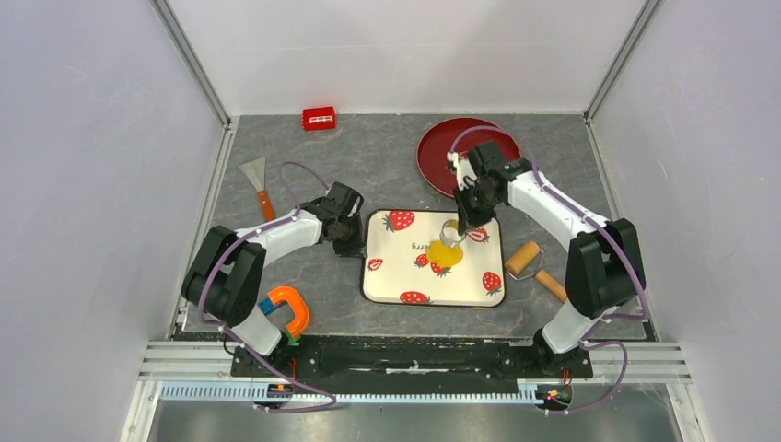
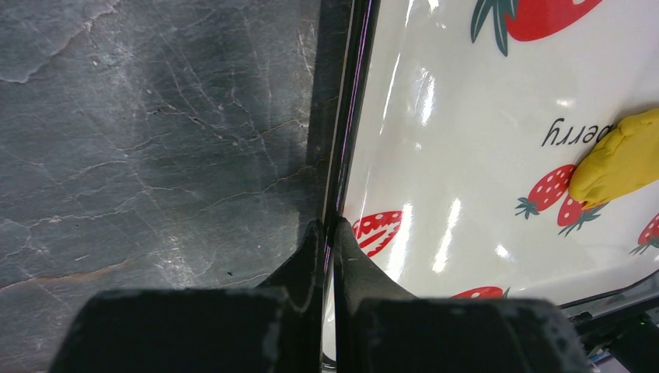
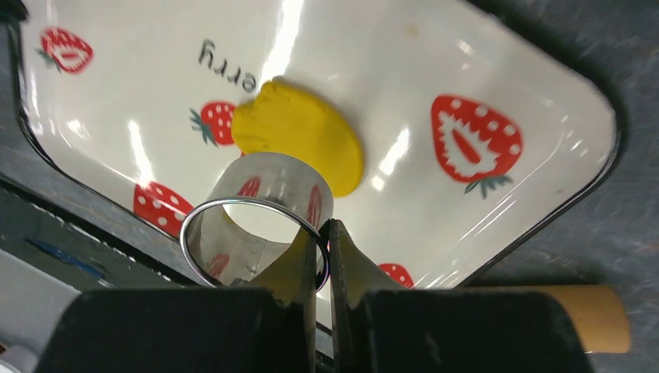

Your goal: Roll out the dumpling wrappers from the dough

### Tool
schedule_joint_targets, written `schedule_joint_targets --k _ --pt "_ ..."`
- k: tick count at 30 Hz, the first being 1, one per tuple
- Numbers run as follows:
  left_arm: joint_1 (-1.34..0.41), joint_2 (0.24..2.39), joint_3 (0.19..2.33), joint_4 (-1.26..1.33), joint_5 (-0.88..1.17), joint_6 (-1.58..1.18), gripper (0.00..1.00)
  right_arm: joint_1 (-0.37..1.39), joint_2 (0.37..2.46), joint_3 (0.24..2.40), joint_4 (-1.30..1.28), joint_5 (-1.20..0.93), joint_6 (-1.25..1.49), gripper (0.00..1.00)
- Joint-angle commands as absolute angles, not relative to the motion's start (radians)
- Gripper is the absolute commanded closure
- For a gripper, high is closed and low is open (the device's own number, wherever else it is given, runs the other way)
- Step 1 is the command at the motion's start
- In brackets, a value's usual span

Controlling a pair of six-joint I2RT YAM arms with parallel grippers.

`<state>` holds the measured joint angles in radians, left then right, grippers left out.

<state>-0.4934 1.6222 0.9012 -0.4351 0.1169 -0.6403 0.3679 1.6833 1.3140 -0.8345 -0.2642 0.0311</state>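
Note:
The dough [image 1: 445,255] is a flattened yellow patch near the middle of the strawberry-print tray [image 1: 396,276]. My right gripper [image 1: 463,226] is shut on the wall of a shiny metal ring cutter [image 1: 451,232]. The ring cutter [image 3: 256,225] hangs above the dough [image 3: 303,132], with one finger of the right gripper [image 3: 325,229] inside it and one outside. At the tray's left edge, my left gripper [image 2: 328,225] is shut on the tray's rim [image 2: 342,155], and the dough [image 2: 622,159] shows at the far right there. The dumpling wrappers are out of view.
A red plate [image 1: 437,152] lies behind the tray, partly under the right arm. Two tan wooden roller pieces [image 1: 522,258] [image 1: 551,284] lie right of the tray. A scraper [image 1: 258,180], a small red block [image 1: 319,118] and an orange-and-blue tool [image 1: 287,308] sit to the left.

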Motion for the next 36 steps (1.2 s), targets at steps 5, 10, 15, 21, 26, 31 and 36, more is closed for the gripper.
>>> schedule_joint_targets --k 5,10,15,21,26,31,36 --pt "-0.487 1.676 0.821 -0.508 0.060 -0.659 0.98 0.413 1.555 1.088 -0.667 -0.247 0.045 1.00" --pt "-0.488 1.665 0.808 -0.501 0.067 -0.661 0.98 0.431 1.553 1.049 -0.598 -0.237 0.068 1.00" --pt "-0.488 1.663 0.804 -0.497 0.074 -0.658 0.98 0.440 1.580 1.066 -0.581 -0.228 0.071 1.00" --pt "-0.490 1.668 0.807 -0.495 0.081 -0.653 0.98 0.445 1.624 1.109 -0.594 -0.206 0.054 1.00" --pt "-0.489 1.671 0.806 -0.492 0.086 -0.653 0.98 0.449 1.643 1.108 -0.604 -0.196 0.047 1.00" --pt "-0.491 1.672 0.804 -0.491 0.088 -0.652 0.98 0.451 1.659 1.103 -0.605 -0.183 0.062 1.00" --pt "-0.491 1.677 0.805 -0.491 0.092 -0.646 0.98 0.453 1.672 1.104 -0.602 -0.174 0.063 1.00"
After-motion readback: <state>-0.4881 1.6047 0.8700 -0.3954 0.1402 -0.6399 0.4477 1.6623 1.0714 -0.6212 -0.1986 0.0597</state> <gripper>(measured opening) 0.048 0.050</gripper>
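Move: The dough sheet on the tray lies about 4 cm back from the right hand, 4 cm to its left and some 8 cm below; this hand already holds the ring cutter by its rim. The red plate's middle is roughly 16 cm ahead and 1 cm to its right; the roller's barrel is some 5 cm back and 13 cm to its right, both about 8 cm lower. From the left hand the dough is 18 cm to the right, level fore and aft, about 1 cm lower. Over the yellow dough, the ring cutter, kept in the right fingers, is brought quickly back and down by nearly 5 cm, eased forward about 2 cm and slightly left, then lowered slowly, still sinking, to some 5.5 cm below its start. The left hand stays at the tray's left rim, fingers nearly shut. Whether the cutter touches the dough can't be seen. ##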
